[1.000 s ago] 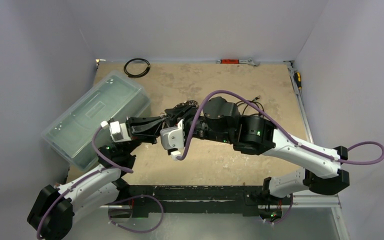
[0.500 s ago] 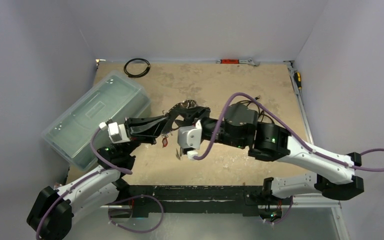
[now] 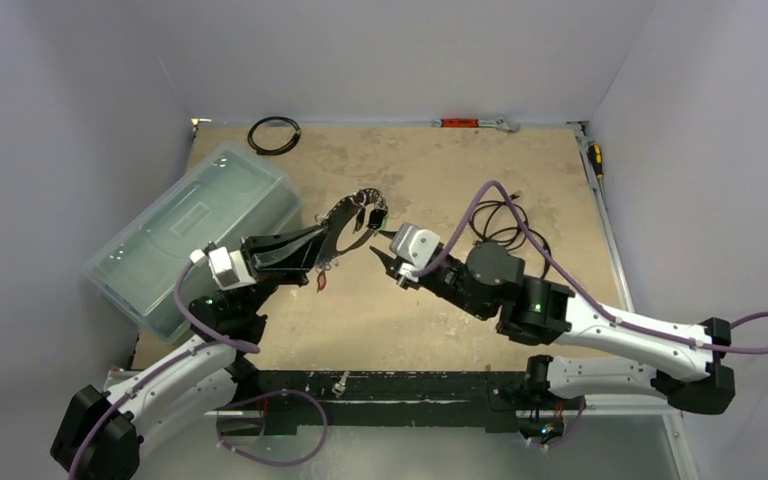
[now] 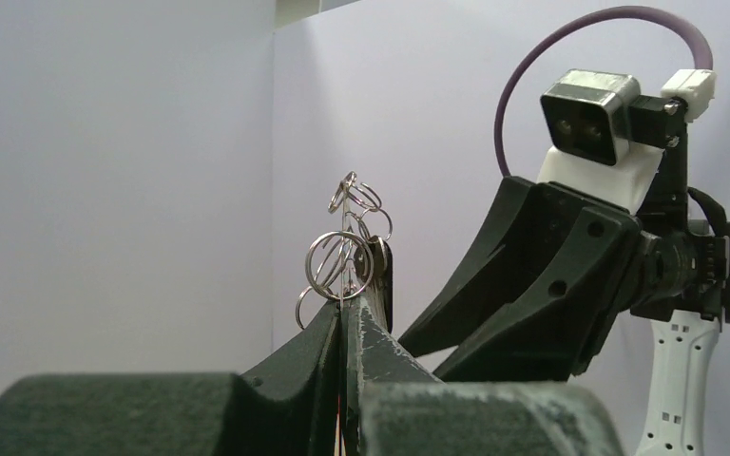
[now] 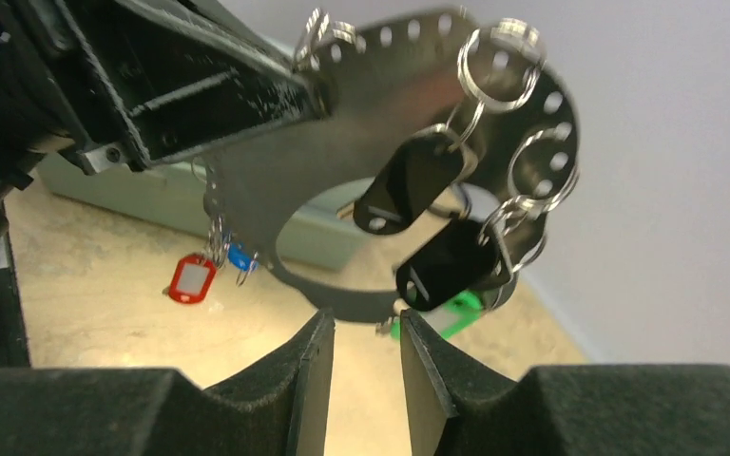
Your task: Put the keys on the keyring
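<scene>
My left gripper [image 3: 322, 243] is shut on the keyring [image 3: 345, 222], a flat silvery hoop with holes, and holds it upright above the table. Keys hang from it on small split rings [image 4: 340, 264]. In the right wrist view the keyring [image 5: 247, 199] carries two black tags [image 5: 409, 180], a green tag [image 5: 442, 318], a red tag [image 5: 190, 278] and a blue tag [image 5: 238, 256]. My right gripper [image 5: 366, 328] is open and empty, its tips just short of the hoop's lower edge. From above, the right gripper [image 3: 380, 252] sits right of the ring.
A clear plastic box [image 3: 195, 235] lies at the left. A black coiled cable ring [image 3: 273, 134] lies at the back left. A loose black cable [image 3: 505, 225] lies behind the right arm. A wrench [image 3: 470, 123] and a screwdriver [image 3: 595, 158] lie at the table's edges.
My right arm has drawn back to the right, off the ring. The ring now shows freely in my left gripper, with the red tag hanging below it.
</scene>
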`<action>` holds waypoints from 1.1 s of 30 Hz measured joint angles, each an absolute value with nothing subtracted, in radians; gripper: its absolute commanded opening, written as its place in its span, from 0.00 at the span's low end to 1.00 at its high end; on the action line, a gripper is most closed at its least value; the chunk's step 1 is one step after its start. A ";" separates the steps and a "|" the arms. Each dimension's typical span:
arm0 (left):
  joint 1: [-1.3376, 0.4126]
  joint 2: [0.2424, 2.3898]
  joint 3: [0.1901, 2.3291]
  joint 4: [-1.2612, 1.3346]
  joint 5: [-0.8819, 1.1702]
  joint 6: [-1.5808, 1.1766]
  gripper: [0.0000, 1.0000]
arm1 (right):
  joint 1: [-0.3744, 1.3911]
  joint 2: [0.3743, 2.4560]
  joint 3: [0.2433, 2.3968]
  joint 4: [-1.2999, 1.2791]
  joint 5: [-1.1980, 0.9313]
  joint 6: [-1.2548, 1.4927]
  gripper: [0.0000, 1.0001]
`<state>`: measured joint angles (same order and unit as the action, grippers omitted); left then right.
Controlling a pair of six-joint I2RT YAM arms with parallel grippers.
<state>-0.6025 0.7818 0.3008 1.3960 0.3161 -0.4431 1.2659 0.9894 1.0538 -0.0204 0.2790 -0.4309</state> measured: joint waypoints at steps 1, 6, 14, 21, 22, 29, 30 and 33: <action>-0.603 0.781 0.301 1.385 0.311 -0.438 0.00 | 1.261 0.999 1.048 -0.020 0.299 -0.395 0.37; -0.603 0.812 0.304 1.338 0.310 -0.426 0.00 | 1.237 0.974 1.043 -0.068 0.269 -0.304 0.42; -0.615 0.818 0.400 1.096 0.364 -0.341 0.00 | 1.143 0.914 1.279 -0.217 0.001 -0.355 0.38; -0.630 0.817 0.480 0.932 0.440 -0.237 0.00 | 1.128 1.018 1.403 -0.315 -0.098 -0.454 0.55; -0.630 0.816 0.494 0.896 0.457 -0.218 0.00 | 1.118 1.040 1.422 -0.351 -0.105 -0.472 0.58; -0.631 0.769 0.555 0.659 0.536 -0.089 0.00 | 1.018 1.212 1.579 -0.585 -0.163 -0.560 0.61; -0.631 0.760 0.557 0.636 0.547 -0.077 0.00 | 1.010 1.221 1.595 -0.609 -0.171 -0.567 0.61; -0.631 0.743 0.559 0.588 0.574 -0.051 0.00 | 0.998 1.236 1.638 -0.671 -0.196 -0.584 0.57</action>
<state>-0.6308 0.7429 0.5594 0.5877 0.5739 -0.0505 0.9977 1.2358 1.6379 -0.6708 -0.1955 -0.5838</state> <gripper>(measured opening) 0.004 0.603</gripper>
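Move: The keyring is held in the left fingertips, its middle about 4 cm to their right, 1 cm ahead and just below. From the right hand that middle lies roughly 3 cm ahead, 3 cm left and 1 cm up. The black key tags on its far end are nearer, some 3 cm ahead, 2 cm left and 2 cm up. The red key tag hangs at the near end, 1 cm back, 8 cm left and 4 cm below the right hand. Up some 10 cm and slightly back, after a brief dip, the right hand lifts clear beside the keyring, then comes forward and down about 7 cm to finish above it near the left fingertips, opening wider and tipping its fingers down some 20 degrees. The left hand, still pinching the keyring, shifts about 5 cm right and 5 cm down and rolls its upward-pointing fingers some 30 degrees over to the right. ##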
